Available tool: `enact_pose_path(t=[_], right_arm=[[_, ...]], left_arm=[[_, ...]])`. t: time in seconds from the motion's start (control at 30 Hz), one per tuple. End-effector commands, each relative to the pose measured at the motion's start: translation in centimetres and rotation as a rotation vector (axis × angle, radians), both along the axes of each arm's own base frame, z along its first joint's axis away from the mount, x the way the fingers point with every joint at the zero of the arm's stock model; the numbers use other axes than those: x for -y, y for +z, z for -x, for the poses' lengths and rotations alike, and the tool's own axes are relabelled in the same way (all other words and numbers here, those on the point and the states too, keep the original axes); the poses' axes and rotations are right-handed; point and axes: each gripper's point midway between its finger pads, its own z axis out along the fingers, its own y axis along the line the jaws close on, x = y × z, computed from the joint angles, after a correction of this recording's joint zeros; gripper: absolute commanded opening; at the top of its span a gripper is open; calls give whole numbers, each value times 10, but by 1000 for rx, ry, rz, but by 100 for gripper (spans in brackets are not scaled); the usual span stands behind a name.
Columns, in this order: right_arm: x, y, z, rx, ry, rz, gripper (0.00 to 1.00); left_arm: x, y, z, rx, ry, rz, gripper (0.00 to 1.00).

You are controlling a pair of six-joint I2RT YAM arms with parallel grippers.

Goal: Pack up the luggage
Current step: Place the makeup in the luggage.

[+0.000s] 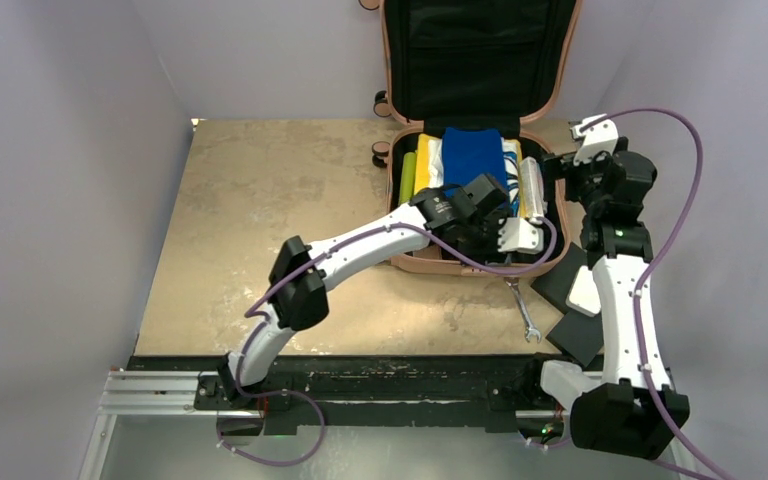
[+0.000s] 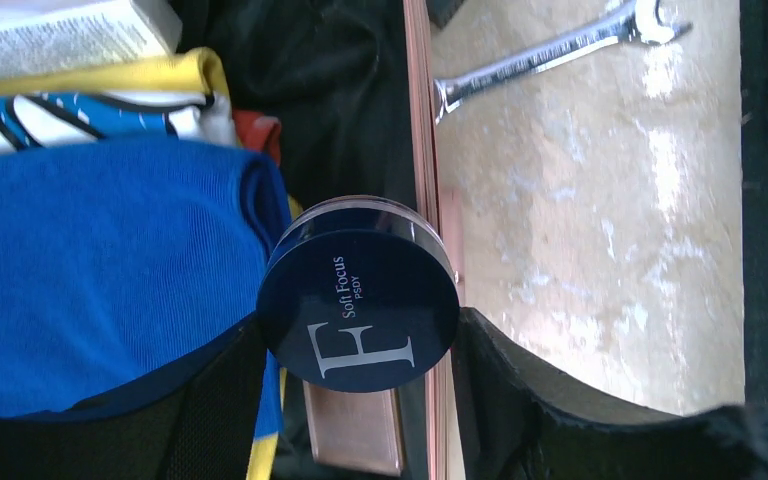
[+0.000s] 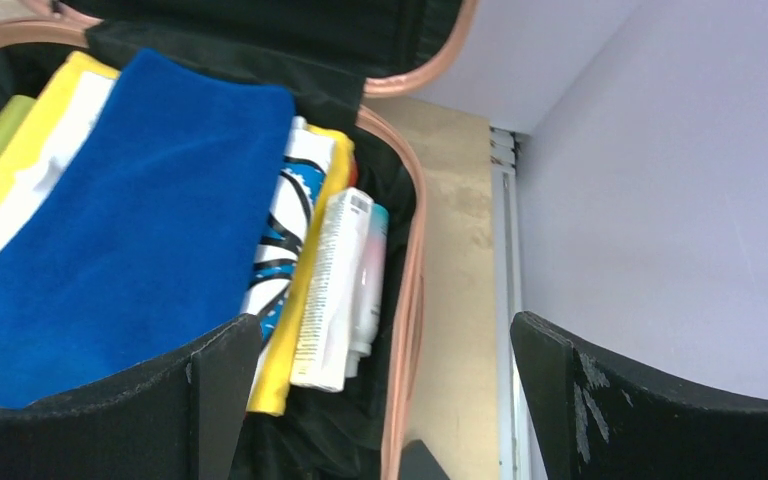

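The luggage (image 1: pixel 430 265), a salmon-pink suitcase, lies open at the table's far right with its lid upright. Inside are a folded blue towel (image 1: pixel 473 155), yellow and green cloth, and a white tube (image 3: pixel 335 290) along the right wall. My left gripper (image 2: pixel 360 320) is shut on a round dark navy jar (image 2: pixel 360 290) marked "Soft Focus". It holds the jar just inside the suitcase's near rim (image 2: pixel 420 120), beside the towel (image 2: pixel 100 270). My right gripper (image 3: pixel 382 322) stands open over the suitcase's right rim (image 3: pixel 415 250), with nothing between its fingers.
A metal wrench (image 1: pixel 522 310) lies on the tan tabletop just in front of the suitcase. Flat black pads (image 1: pixel 572 300) sit on the table by the right arm. Lilac walls close in the left, right and far sides.
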Motion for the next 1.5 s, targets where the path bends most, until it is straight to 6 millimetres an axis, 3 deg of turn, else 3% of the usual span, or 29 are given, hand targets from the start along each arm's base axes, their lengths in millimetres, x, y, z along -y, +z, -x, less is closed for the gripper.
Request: enact_pose_path(t=[0.0,0.4,0.63,0.8,0.87,1.0,1.3,1.47], right_arm=[[11,10,4,53,-26,-16,99],[20,11,10,71,-42,-34,99],[18,11,11,75,-31,-39,99],[17,10,12,77,-22,-39,99],[17,9,11,75,-20,-40,99],[16,8,11,72,-13,-42,99],[15,9,11,73,-8,-46,99],[14,9,11,72,-6,-49,99]], left_arm=[[37,25,-8,29,8,132,0],[83,1,-24,48,42,211,0],[94,-32,-21,46,14,180,0],[98,-44,-24,44,30,174,0],[98,-44,-25,49,36,176,11],[97,-37,-27,60,48,187,48],[93,-21,-24,57,54,203,85],[92,-12,-22,49,55,214,95]])
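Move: Inside the luggage, the bare floor patch where the held makeup is to go lies about 9 cm right of the left hand, 3 cm ahead and 14 cm below. The blue cloth's middle is some 14 cm straight ahead; the white box is about as far ahead and 12 cm to the right. The brown card lies level with the hand, 10 cm to its left. From the right hand the patch is about 8 cm back, 11 cm left and 28 cm below. Carrying the already gripped makeup right about 8 cm, the left hand also sinks some 5 cm and edges 3 cm forward, over the bare near-right part of the luggage, its fingers tilting slightly farther to the right. There it pauses, then opens wide and lets go of the makeup, still drifting forward a touch. The empty right hand shifts about 2 cm right, out of the way. ##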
